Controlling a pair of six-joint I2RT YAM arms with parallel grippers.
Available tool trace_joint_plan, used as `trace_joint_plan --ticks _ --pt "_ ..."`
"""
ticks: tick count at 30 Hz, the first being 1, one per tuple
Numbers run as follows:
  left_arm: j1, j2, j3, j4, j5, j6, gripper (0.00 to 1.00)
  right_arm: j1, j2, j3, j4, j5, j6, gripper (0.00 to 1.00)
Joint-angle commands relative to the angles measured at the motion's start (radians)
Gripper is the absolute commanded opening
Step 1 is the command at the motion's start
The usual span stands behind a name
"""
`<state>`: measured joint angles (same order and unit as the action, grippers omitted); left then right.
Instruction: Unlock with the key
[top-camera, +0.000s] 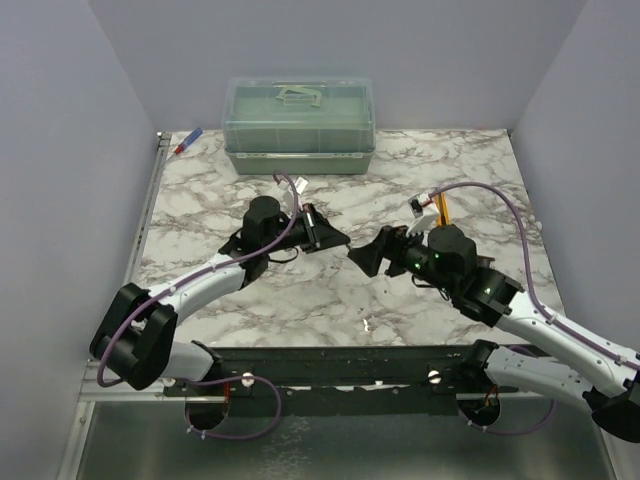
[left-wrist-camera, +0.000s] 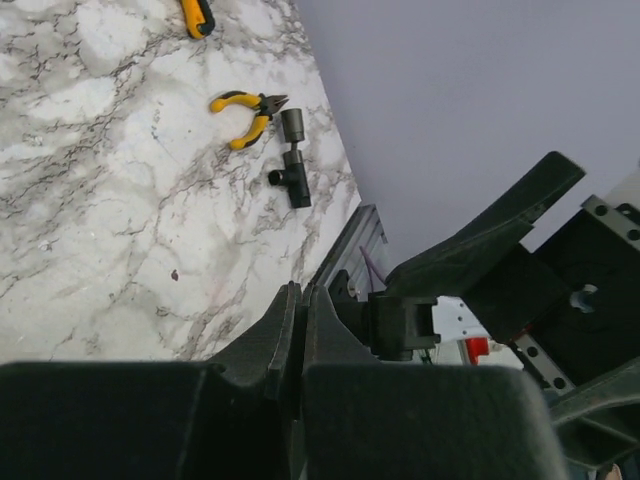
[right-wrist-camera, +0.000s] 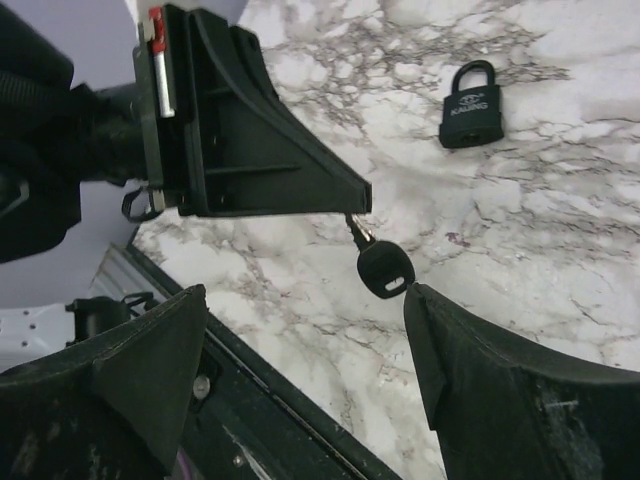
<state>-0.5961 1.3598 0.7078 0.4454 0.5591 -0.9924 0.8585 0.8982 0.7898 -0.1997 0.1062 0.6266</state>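
Note:
The key (right-wrist-camera: 383, 268) is small, with a round black head, and hangs by its thin blade from the tip of my left gripper (right-wrist-camera: 358, 206), which is shut on it. My right gripper (right-wrist-camera: 305, 300) stands open just below. The key's head sits beside the tip of its right finger (right-wrist-camera: 440, 330), and nothing lies between the fingers. In the top view the two grippers meet tip to tip above the table's middle, left gripper (top-camera: 338, 240) and right gripper (top-camera: 366, 256). A black padlock (right-wrist-camera: 471, 105) lies flat on the marble beyond them. In the left wrist view my left gripper's fingers (left-wrist-camera: 288, 318) are pressed together.
A translucent green lidded box (top-camera: 298, 122) stands at the back of the marble table (top-camera: 200, 200), with a red-and-blue pen (top-camera: 188, 142) to its left. Yellow-handled pliers (left-wrist-camera: 245, 112) and a dark metal socket tool (left-wrist-camera: 293, 160) lie near the right edge. A black rail (top-camera: 330, 360) runs along the near edge.

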Motion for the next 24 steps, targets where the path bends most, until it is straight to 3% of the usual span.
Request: trace_joint_plan --ticks 1,10,24 --pt "0.046 -0.061 0.091 -0.099 0.155 0.057 0.00 -0.003 -0.048 -0.045 0.131 -0.153 -0.036 0.84" --pt "0.128 -0.129 0.225 -0.273 0.310 0.051 0.00 -0.082 -0.063 -0.054 0.279 -0.365 0.009 0.69" --pt "0.148 -0.167 0.299 -0.299 0.394 -0.009 0.00 -0.146 -0.042 -0.096 0.441 -0.484 0.098 0.55"
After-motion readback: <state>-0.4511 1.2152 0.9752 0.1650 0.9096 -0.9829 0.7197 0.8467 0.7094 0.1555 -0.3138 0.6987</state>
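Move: The key's blade is already pinched in the left fingertips; its black head sticks out to the right, the key's middle about 2 cm right and 1 cm ahead of that hand. From the open right hand the key lies some 5 cm ahead, 2 cm left and 4 cm lower. The black padlock stands roughly 15 cm ahead, 6 cm left and 20 cm below the left hand. The small silver key lies almost straight under the right hand, about 24 cm down. The key rides up about 12 cm in the shut left hand, which drifts a little left and back while swinging slightly clockwise. The right hand rises too, some 6 cm, easing back and left and turning about 20 degrees, counter-clockwise with its left side lifting, to line its fingers up with the key's head; they narrow from nearly wide to about half open without gripping. ##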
